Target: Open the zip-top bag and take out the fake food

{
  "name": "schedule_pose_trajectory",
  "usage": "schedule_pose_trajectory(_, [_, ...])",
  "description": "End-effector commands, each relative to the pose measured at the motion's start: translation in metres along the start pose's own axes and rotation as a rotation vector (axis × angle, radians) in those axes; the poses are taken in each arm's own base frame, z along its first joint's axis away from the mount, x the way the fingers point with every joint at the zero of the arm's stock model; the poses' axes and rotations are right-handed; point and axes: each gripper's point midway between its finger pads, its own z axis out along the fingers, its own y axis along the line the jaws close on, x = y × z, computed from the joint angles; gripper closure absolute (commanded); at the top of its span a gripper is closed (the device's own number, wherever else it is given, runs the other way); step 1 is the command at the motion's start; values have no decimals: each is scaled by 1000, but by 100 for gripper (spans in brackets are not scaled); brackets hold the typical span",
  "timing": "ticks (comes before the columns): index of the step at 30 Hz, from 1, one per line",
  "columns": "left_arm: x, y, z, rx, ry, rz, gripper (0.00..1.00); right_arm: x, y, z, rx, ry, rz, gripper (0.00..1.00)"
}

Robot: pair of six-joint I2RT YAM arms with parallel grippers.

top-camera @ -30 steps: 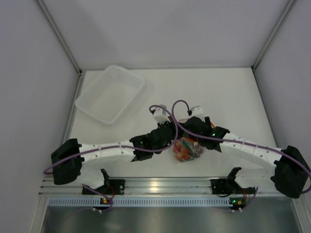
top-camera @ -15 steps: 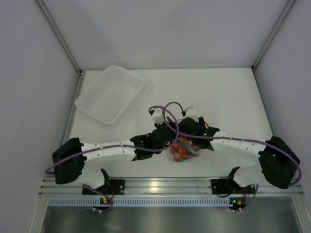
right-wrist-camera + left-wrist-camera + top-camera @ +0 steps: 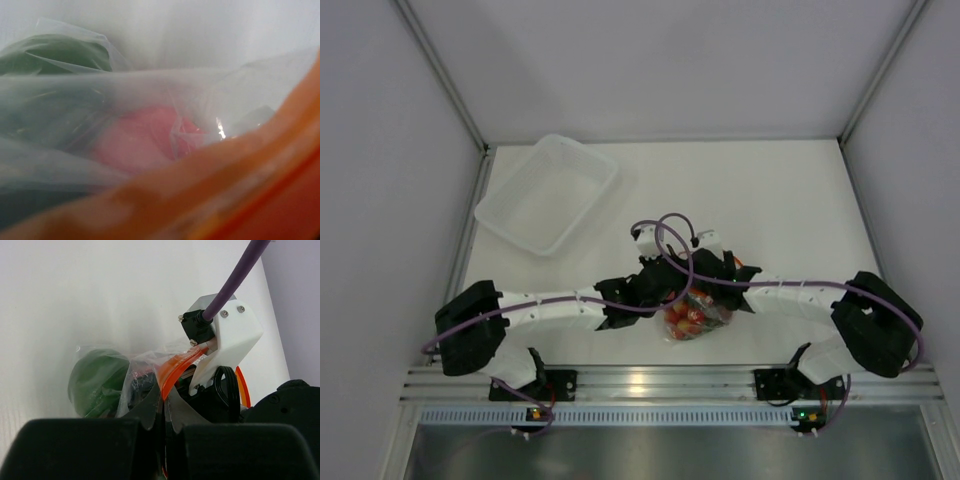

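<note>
The zip-top bag (image 3: 698,313), clear and crinkly, lies on the white table between my two grippers, with the fake food (image 3: 686,317) showing red and orange through it. My left gripper (image 3: 167,407) is shut on the bag's orange zip strip (image 3: 175,369). A green ball (image 3: 96,382) sits inside the plastic to its left. My right gripper (image 3: 712,280) is pressed against the bag from the right. Its own view is filled by the plastic, the blurred orange strip (image 3: 210,200), a red piece (image 3: 142,137) and a green piece (image 3: 55,55). Its fingers are hidden.
A rigid translucent tub (image 3: 588,215) stands at the back left of the table. The right arm's white camera mount (image 3: 227,335) and purple cable (image 3: 240,275) hang close over the bag. Grey walls close in the table on three sides.
The right arm has swung leftward and its gripper has pushed closer into the bag. The bag has shifted slightly left and nearer. The left gripper keeps its hold.
</note>
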Motion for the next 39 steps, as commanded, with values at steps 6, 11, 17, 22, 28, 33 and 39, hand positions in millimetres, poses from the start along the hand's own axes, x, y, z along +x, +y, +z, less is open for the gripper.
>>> schedule_pose_trajectory(6, [-18, 7, 11, -42, -73, -3, 100, -22, 20, -32, -122, -77, -32, 53])
schedule_pose_trajectory(11, [-18, 8, 12, -49, -78, 0, 100, -57, 32, -79, -179, -175, -46, 56])
schedule_pose_trajectory(17, [-25, -3, 12, -27, -83, 22, 100, -68, 42, -104, -185, -177, -95, 63])
schedule_pose_trajectory(22, [-36, 12, 10, -86, -105, 21, 100, -66, 45, -108, -179, -189, -92, 71])
schedule_pose_trajectory(28, [-52, 41, -3, -140, -151, 9, 100, -58, 16, -103, -86, -178, -58, 74])
schedule_pose_trajectory(33, [-62, 51, -12, -161, -180, 10, 100, -52, -14, -93, 28, -134, -20, 75])
schedule_pose_trajectory(39, [-59, 33, -12, -94, -126, 60, 100, -55, -14, -79, 95, -88, -26, 78])
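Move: Just above the table the right fingers already hold the tomato inside the bag; the rim pinched by the left fingers is about 4 cm to its left, level fore and aft, some 12 cm higher. The green piece lies roughly 5 cm ahead and 5 cm left of the right hand, the strawberries about 6 cm back and 2 cm left, both a little lower. From the left hand the tomato is about 4 cm right and 12 cm below. Lifting the tomato about 8 cm up towards the bag's mouth, the right hand drifts slightly back and right with its grip kept. The left hand keeps its pinch on the orange rim and rises alongside, some 7 cm with a slight draw back, then quickly swings left, forward and down, 3 to 4 cm each way, drawing the rim away from the right hand. ##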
